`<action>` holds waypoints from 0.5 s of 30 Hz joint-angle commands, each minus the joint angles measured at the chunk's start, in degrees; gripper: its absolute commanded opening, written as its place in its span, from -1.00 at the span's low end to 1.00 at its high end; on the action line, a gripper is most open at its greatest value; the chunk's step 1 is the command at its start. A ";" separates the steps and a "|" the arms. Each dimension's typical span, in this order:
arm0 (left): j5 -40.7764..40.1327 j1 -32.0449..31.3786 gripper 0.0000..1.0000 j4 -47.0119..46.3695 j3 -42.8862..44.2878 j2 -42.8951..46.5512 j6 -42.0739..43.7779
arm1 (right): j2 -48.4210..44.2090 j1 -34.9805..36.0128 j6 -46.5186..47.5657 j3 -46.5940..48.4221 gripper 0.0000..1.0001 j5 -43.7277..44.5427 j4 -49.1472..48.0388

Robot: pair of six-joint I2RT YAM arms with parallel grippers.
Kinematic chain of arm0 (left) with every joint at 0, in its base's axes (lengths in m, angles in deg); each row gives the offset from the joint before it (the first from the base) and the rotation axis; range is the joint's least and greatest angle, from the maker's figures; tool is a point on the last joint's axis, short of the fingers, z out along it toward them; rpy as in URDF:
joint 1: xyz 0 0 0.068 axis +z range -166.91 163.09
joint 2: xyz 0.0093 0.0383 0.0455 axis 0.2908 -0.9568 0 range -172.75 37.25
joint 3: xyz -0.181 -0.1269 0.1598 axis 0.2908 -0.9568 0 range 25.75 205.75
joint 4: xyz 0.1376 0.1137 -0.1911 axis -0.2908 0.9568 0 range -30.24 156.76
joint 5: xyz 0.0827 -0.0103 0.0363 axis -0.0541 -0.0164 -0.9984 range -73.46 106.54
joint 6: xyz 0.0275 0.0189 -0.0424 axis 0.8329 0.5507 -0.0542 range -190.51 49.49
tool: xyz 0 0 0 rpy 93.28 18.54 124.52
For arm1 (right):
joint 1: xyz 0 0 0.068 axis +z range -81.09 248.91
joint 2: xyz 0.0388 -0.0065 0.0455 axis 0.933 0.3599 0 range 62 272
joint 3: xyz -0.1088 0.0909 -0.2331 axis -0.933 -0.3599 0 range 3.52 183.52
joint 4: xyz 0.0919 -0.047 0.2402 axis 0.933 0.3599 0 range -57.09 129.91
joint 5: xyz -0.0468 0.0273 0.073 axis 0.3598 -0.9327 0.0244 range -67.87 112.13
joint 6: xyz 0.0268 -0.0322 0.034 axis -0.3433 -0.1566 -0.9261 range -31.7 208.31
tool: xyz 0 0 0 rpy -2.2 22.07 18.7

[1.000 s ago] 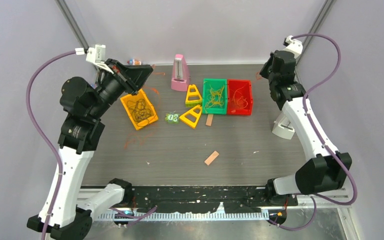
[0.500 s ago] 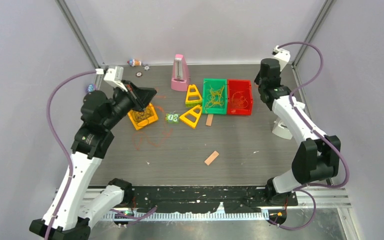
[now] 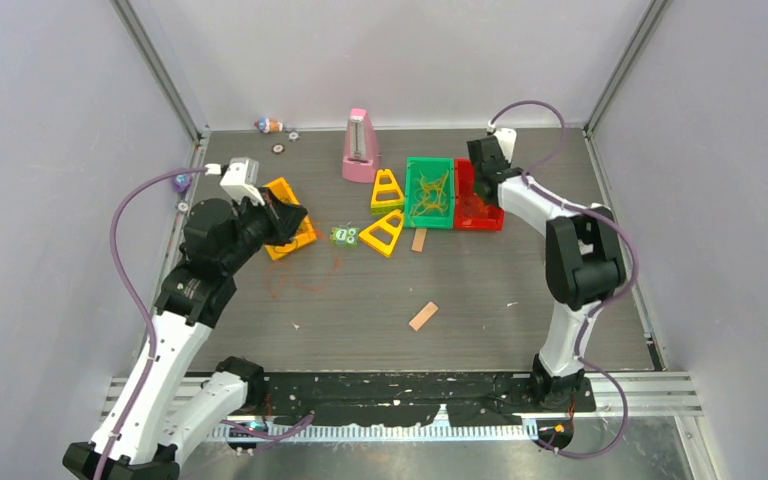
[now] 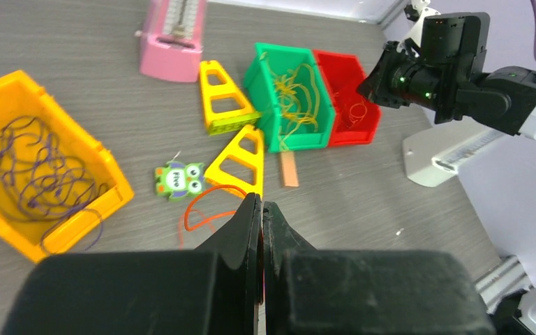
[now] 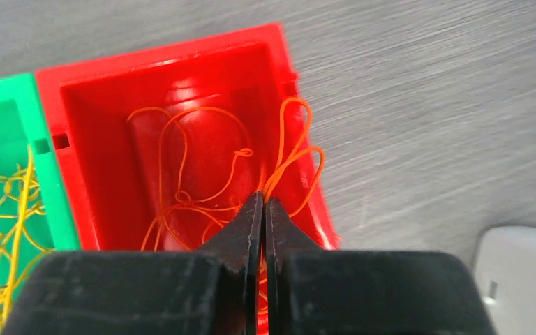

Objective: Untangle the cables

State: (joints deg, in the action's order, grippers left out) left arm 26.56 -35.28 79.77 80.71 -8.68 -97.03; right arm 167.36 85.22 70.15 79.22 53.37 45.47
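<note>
Orange-red cables (image 5: 181,174) lie in the red bin (image 5: 77,91), and one loop (image 5: 296,153) hangs over its right rim. My right gripper (image 5: 263,199) is shut on strands of that loop, just above the bin (image 3: 487,212). My left gripper (image 4: 260,202) is shut with a thin orange-red strand between the jaws. Below it an orange-red cable (image 4: 206,206) loops on the table (image 3: 305,283). In the top view the left gripper (image 3: 295,218) covers part of the yellow bin (image 3: 282,188). That bin (image 4: 0,91) holds dark purple cables (image 4: 35,174). The green bin (image 3: 411,195) holds yellow cables (image 4: 289,98).
A pink metronome (image 3: 360,145) stands at the back. Two yellow triangle frames (image 3: 386,190) (image 3: 384,232) and a green owl toy (image 3: 344,236) lie mid-table. Wooden sticks lie at the green bin's front (image 3: 419,240) and nearer me (image 3: 423,316). A white stand (image 4: 447,153) is at the right.
The left gripper has come down but is still high above the table. The right arm has swung left and down onto the red bin.
</note>
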 commanded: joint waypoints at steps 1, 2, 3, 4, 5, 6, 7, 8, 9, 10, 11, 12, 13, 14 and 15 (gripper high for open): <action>-6.90 -0.17 -1.00 4.70 -0.45 0.10 0.54 | 5.81 0.16 -0.06 8.17 -0.90 -7.71 5.07; -7.80 -0.17 -1.00 5.38 -0.61 -0.02 0.80 | 7.62 0.14 0.17 8.99 -0.90 -9.78 5.75; -8.68 -0.20 -1.00 5.97 -0.71 -0.11 0.91 | 8.35 0.12 0.52 10.29 -0.89 -10.58 6.96; -9.39 -0.18 -1.00 6.64 -0.73 -0.16 0.88 | 9.35 0.17 0.72 10.71 -0.90 -11.73 7.35; -11.04 -0.22 -1.00 7.23 -0.85 -0.20 1.05 | 9.96 0.13 0.90 11.09 -0.89 -12.04 7.85; -12.81 -0.18 -1.00 8.04 -0.92 -0.26 1.05 | 10.08 0.08 0.81 11.16 -0.89 -12.31 8.02; -14.75 -0.17 -1.00 9.01 -0.91 -0.51 1.09 | 10.34 -0.07 0.82 11.18 -0.90 -12.64 8.25; -16.55 -0.22 -1.00 9.94 -1.01 -0.74 1.20 | 10.41 -0.19 0.75 11.25 -0.90 -13.56 8.62; -18.70 -0.18 -1.00 10.95 -1.04 -1.20 1.22 | 10.42 -0.46 0.79 11.56 -0.87 -14.32 8.80; -20.59 -0.17 -1.00 11.80 -1.24 -1.66 1.21 | 10.27 -0.61 1.18 11.79 -0.84 -16.31 9.37; -22.26 -0.20 -1.00 12.29 -1.54 -2.08 1.15 | 9.86 -0.72 1.45 12.53 -0.69 -17.01 9.92; -23.87 -0.18 -1.00 12.53 -1.97 -2.47 0.84 | 9.46 -0.70 1.76 12.97 -0.54 -17.86 11.50; -25.33 -0.17 -1.00 12.48 -2.69 -2.81 0.37 | 8.18 -0.68 1.91 13.68 -0.22 -18.18 12.13; -26.82 -0.19 -1.00 11.90 -3.41 -3.12 0.34 | 7.22 -0.67 2.18 13.73 -0.09 -18.60 12.97; -28.25 -0.18 -1.00 11.55 -4.11 -3.45 0.09 | 4.85 -0.65 2.26 13.30 0.06 -18.64 13.13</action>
State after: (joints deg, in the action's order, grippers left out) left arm 7.33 -35.28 90.50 78.85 -11.06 -96.88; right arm 178.36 84.85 71.36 89.65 38.25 56.18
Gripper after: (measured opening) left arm 0.004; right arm 0.414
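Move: The right hand, still pinching orange cable, has the middle of the red box about 4 cm to its left, 1 cm ahead and 9 cm below. The green box adjoins it, 16 cm left and 1 cm ahead of the hand. The left hand keeps hold of another orange cable; the yellow box lies about 11 cm ahead, 12 cm left and 29 cm below, the owl block 7 cm ahead and 2 cm right. Sink the right gripper some 6 cm and carry it about 4 cm left over the middle of the red box, tipping the fingers further down; once down, open them to let the orange cable go. Meanwhile lower the left gripper about 7 cm and swing it 6 cm left towards the yellow box, turning counter-clockwise and nosing down, fingers shut on its cable. ##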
